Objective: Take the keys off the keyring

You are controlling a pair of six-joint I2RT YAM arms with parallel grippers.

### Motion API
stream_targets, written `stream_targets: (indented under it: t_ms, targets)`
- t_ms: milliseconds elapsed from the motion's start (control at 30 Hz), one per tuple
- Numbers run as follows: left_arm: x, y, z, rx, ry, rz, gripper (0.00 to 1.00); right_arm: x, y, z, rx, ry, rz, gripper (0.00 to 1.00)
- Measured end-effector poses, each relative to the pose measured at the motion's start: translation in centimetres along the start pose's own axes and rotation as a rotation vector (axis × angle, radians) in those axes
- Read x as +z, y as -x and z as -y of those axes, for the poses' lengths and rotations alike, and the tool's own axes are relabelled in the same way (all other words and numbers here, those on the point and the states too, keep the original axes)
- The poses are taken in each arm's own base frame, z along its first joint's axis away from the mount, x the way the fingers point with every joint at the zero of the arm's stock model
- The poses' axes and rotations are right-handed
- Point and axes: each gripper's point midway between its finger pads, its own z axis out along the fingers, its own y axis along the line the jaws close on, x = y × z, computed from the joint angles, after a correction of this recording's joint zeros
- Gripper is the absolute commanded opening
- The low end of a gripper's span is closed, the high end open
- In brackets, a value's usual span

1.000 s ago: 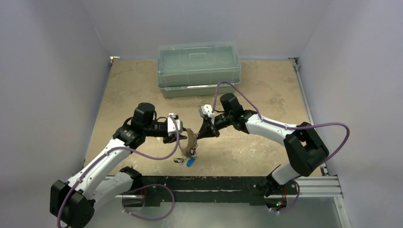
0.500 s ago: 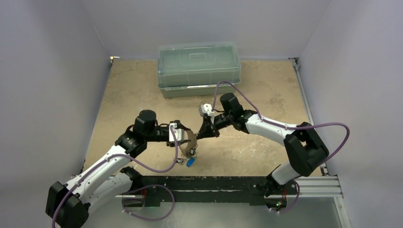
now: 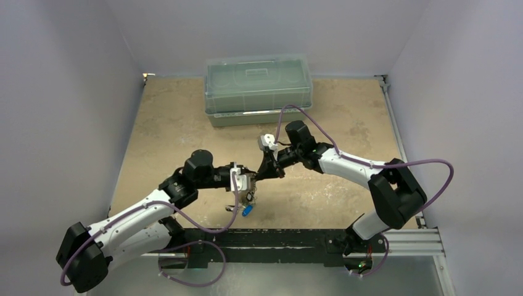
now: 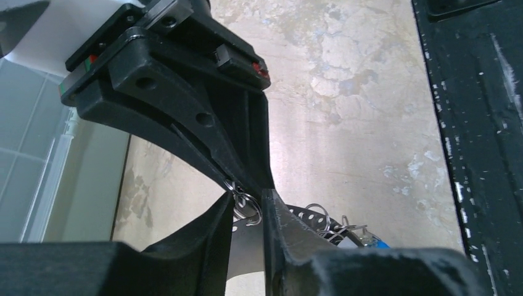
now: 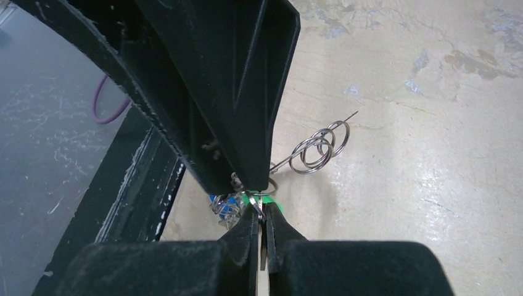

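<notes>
The keyring shows as a dark curved perforated band (image 4: 308, 216) carrying small wire rings. It hangs between both grippers above the table. My right gripper (image 5: 263, 209) is shut on the band's thin edge, just below a green key head (image 5: 275, 203). A blue-headed key (image 5: 223, 203) and silver keys (image 3: 247, 208) dangle underneath. My left gripper (image 4: 247, 196) meets the right gripper (image 3: 259, 177) tip to tip. Its fingers are closing on one small wire ring (image 4: 248, 208), which spans the narrow gap. A short chain of rings (image 5: 317, 148) juts out beside the grippers.
A translucent green lidded box (image 3: 258, 89) stands at the back of the tan table (image 3: 345, 191). A black rail (image 3: 277, 237) runs along the near edge, just below the hanging keys. Pale walls close in on both sides.
My left arm has swung right until its gripper meets the right gripper. Its jaws have narrowed round the small ring. The right arm has held still.
</notes>
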Motion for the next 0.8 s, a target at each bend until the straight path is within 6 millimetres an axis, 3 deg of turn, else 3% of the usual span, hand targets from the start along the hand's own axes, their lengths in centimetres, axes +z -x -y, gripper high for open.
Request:
stream_targets:
  t_ms: [167,300,800]
  targets:
    - [-0.02,-0.55,-0.73,-0.012,0.042,-0.029,0.12,-0.06,-0.02,0.06,-0.001,-0.002,-0.001,0.00]
    - [-0.22,-0.77,-0.90,-0.031,0.061,-0.044,0.00,-0.13,-0.02,-0.02,-0.009,-0.001,-0.003,0.00]
    - [-0.27,-0.74,-1.05,-0.126,0.096,-0.058,0.00,-0.39,0.09,-0.07,-0.047,-0.006,-0.014,0.00]
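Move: From the left fingertips, the small split ring held in the right gripper's tips is about 1 cm ahead and 1 cm to the right, at the same height. The big perforated keyring hangs from there, its middle some 4 cm back and 4 cm below, level sideways; the blue tag is about 11 cm back, 1 cm left and 8 cm down. From the right hand the small ring is about 1 cm left, level with it. Forward by about 1 cm and turning some 10 degrees counter-clockwise, the left hand eases in at the right fingertips while its partly open fingers close fully, seeming to pinch the edge of the small ring there. The right hand stays almost still and keeps its shut grip on the metal. ##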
